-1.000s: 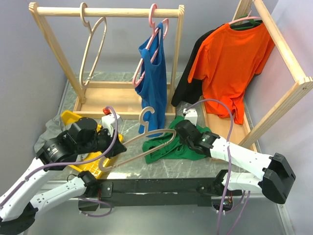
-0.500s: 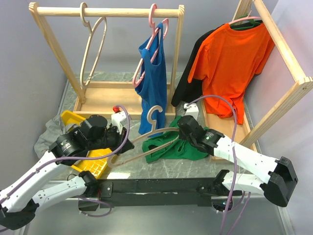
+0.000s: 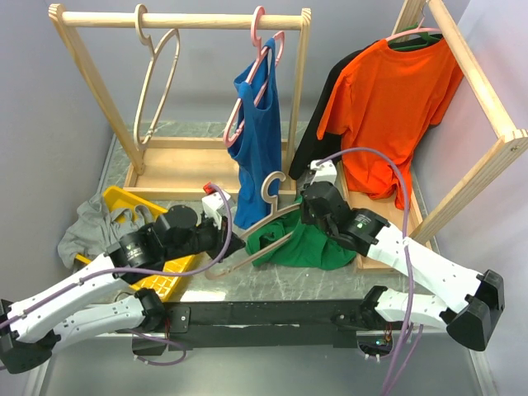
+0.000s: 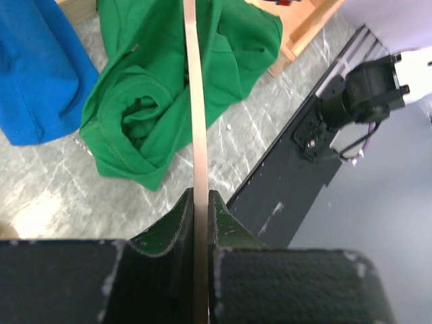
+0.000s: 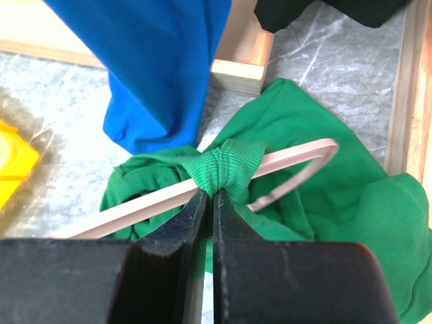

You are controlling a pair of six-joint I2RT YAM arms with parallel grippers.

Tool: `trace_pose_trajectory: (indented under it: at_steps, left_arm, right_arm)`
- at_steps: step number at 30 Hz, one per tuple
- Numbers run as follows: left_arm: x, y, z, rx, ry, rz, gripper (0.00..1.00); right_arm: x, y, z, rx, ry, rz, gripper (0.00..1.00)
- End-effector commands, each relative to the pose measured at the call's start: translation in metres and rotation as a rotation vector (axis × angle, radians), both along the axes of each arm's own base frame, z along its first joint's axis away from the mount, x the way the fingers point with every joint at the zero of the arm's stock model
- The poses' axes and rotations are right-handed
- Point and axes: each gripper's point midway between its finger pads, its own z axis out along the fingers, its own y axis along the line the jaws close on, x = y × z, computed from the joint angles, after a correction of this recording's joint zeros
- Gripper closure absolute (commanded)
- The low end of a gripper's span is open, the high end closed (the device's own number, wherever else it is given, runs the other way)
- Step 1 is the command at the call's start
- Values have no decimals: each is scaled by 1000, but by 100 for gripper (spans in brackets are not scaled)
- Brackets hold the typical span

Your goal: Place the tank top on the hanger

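The pale beige hanger (image 3: 270,186) hangs tilted above the table's middle, hook up beside the blue top. My left gripper (image 3: 228,244) is shut on its lower end; the left wrist view shows the thin bar (image 4: 196,101) clamped between the jaws of that gripper (image 4: 200,197). The green tank top (image 3: 312,247) lies crumpled below it. One bunched strap (image 5: 227,164) wraps over the hanger's arm (image 5: 135,206), near its rounded corner. My right gripper (image 5: 210,196) is shut on that strap, and the same gripper (image 3: 307,216) sits at the hanger's right end.
A blue tank top (image 3: 257,140) on a pink hanger hangs from the wooden rack (image 3: 206,18), just behind the work spot. A spare beige hanger (image 3: 157,82) hangs left. Yellow bin (image 3: 124,206) and grey garment (image 3: 87,227) lie left; orange shirt (image 3: 388,107) hangs right.
My right gripper has risen and my left one has moved right, carrying the hanger with it; its hook now stands higher, beside the blue top. The green cloth has shifted right with it.
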Motion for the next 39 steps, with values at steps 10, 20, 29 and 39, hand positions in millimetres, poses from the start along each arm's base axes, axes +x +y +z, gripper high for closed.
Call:
trace_pose_trajectory:
  at_steps: [10, 20, 29, 39]
  left_arm:
    - [18, -27, 12, -256, -136, 52, 99]
    - [46, -37, 15, -318, -296, 118, 99]
    - [56, -51, -3, -269, -313, 104, 99]
    - [50, -59, -10, -207, -276, 49, 99]
  right_arm:
    - [-8, 22, 60, 130, -56, 106, 100]
    - [-8, 0, 56, 44, -53, 19, 67]
    - [-24, 12, 90, 186, -230, 196, 49]
    - [-2, 54, 94, 189, -386, 341, 46]
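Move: The right hand holds the green tank top's strap beside the hanger's right arm; the arm's tip is about 3 cm ahead and 5 cm right of it. The hanger's hook stands about 10 cm left, 5 cm ahead and 4 cm higher, the blue tank top's hem 15 cm left, 5 cm ahead and 9 cm lower, and the green body 2 cm ahead, 1 cm left and 12 cm below. From the left hand, which holds the hanger, the strap is roughly 12 cm ahead, 20 cm right and 4 cm lower. Upward by about 4 cm and slightly left, the right hand draws the pinched strap along with the hanger's arm in it, then opens, lets go and rises another 4 cm, swinging left and tipping up beside the hook. Meanwhile the left hand keeps its grip and feeds the hanger forward, right and down into the green tank top, some 8 cm in all, its wrist tilting up. ##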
